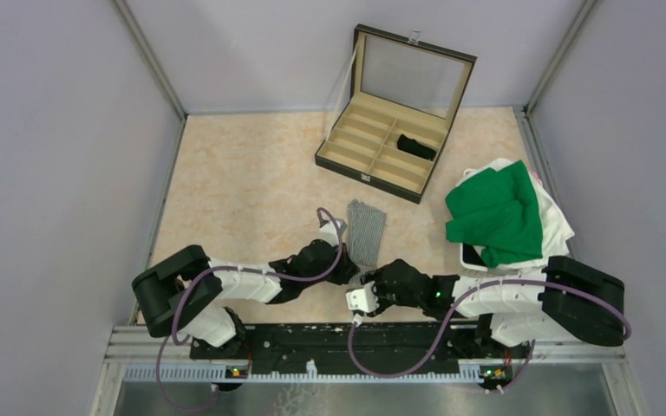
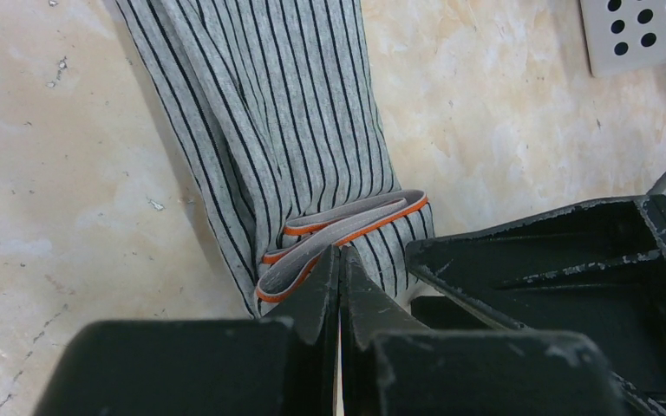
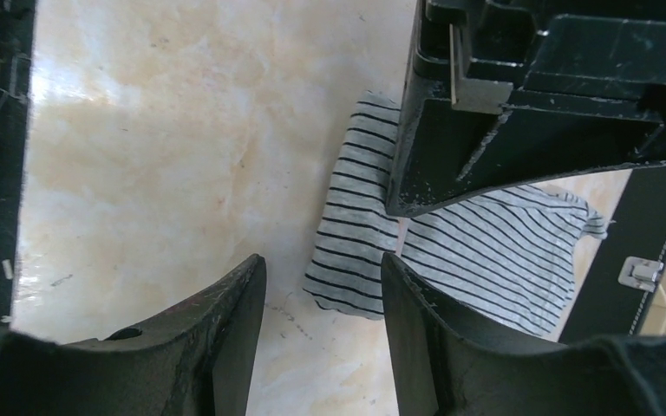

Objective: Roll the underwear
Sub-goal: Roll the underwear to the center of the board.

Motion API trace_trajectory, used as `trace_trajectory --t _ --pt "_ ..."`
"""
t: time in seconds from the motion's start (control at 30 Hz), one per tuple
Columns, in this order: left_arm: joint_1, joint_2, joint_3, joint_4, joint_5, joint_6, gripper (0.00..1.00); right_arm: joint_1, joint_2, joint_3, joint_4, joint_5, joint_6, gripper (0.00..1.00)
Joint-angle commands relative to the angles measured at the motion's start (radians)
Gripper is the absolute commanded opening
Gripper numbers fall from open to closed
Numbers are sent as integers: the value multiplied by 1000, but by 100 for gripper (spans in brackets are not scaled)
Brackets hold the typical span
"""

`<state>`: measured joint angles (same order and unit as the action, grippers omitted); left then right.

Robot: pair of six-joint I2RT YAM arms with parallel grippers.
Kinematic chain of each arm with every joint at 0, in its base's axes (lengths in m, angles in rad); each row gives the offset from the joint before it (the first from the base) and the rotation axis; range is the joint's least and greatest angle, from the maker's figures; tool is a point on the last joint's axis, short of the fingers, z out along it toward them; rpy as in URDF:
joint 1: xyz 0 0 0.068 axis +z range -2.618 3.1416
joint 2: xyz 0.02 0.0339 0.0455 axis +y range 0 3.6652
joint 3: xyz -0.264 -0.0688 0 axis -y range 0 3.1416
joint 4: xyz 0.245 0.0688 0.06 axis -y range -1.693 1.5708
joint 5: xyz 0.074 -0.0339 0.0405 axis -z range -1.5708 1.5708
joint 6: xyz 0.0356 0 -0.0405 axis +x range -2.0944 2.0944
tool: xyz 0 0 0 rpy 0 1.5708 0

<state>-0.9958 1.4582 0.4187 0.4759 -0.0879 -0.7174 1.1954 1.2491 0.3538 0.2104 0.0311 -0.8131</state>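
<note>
The grey underwear (image 1: 366, 227), heather grey with thin black stripes, lies lengthwise on the table in front of both arms. Its orange-edged waistband (image 2: 347, 227) is bunched at the near end. My left gripper (image 1: 343, 269) is shut, its tips (image 2: 340, 253) pinched at that waistband. My right gripper (image 1: 373, 282) is open and empty just to the right; between its fingertips (image 3: 323, 270) the near end of the grey underwear (image 3: 355, 251) shows a little beyond them. The black underwear (image 1: 416, 146) lies rolled in a compartment of the open case (image 1: 373, 176).
A pile of green cloth (image 1: 496, 212) and white cloth sits on a white perforated basket (image 2: 642, 30) at the right. The case stands at the back centre with its lid up. The right gripper's body (image 2: 572, 277) is close beside my left fingers.
</note>
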Motion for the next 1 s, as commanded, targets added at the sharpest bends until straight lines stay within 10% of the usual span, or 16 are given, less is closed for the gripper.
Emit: trace_trajectory --t 0.0,0.37,0.77,0.97 --pt "17 65 -44 -203 -21 33 0 10 20 4 28 72 -51 50" --pt "29 54 -52 -205 -9 40 0 10 88 15 15 116 -70 42" --pt "66 14 -79 -204 18 43 0 10 152 60 19 94 -6 0" --pt "101 -71 -90 -242 39 46 0 10 140 117 -22 13 110 0"
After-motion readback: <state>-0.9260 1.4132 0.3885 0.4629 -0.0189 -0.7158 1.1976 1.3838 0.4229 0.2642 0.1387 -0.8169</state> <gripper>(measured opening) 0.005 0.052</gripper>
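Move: The underwear's near right corner, part of its folded end, lies about 2 cm ahead of the open right fingers, level sideways and 1 cm below. From the right hand, the flat length's middle is some 10 cm ahead and 1 cm left. The left gripper tips, already shut on the folded end, are 2 cm ahead and 4 cm left. From the left hand, that corner is about 4 cm right, level ahead and 1 cm below. Right hand reaches about 2 cm forward and pinches the underwear's near right corner, then both hands ease left. ##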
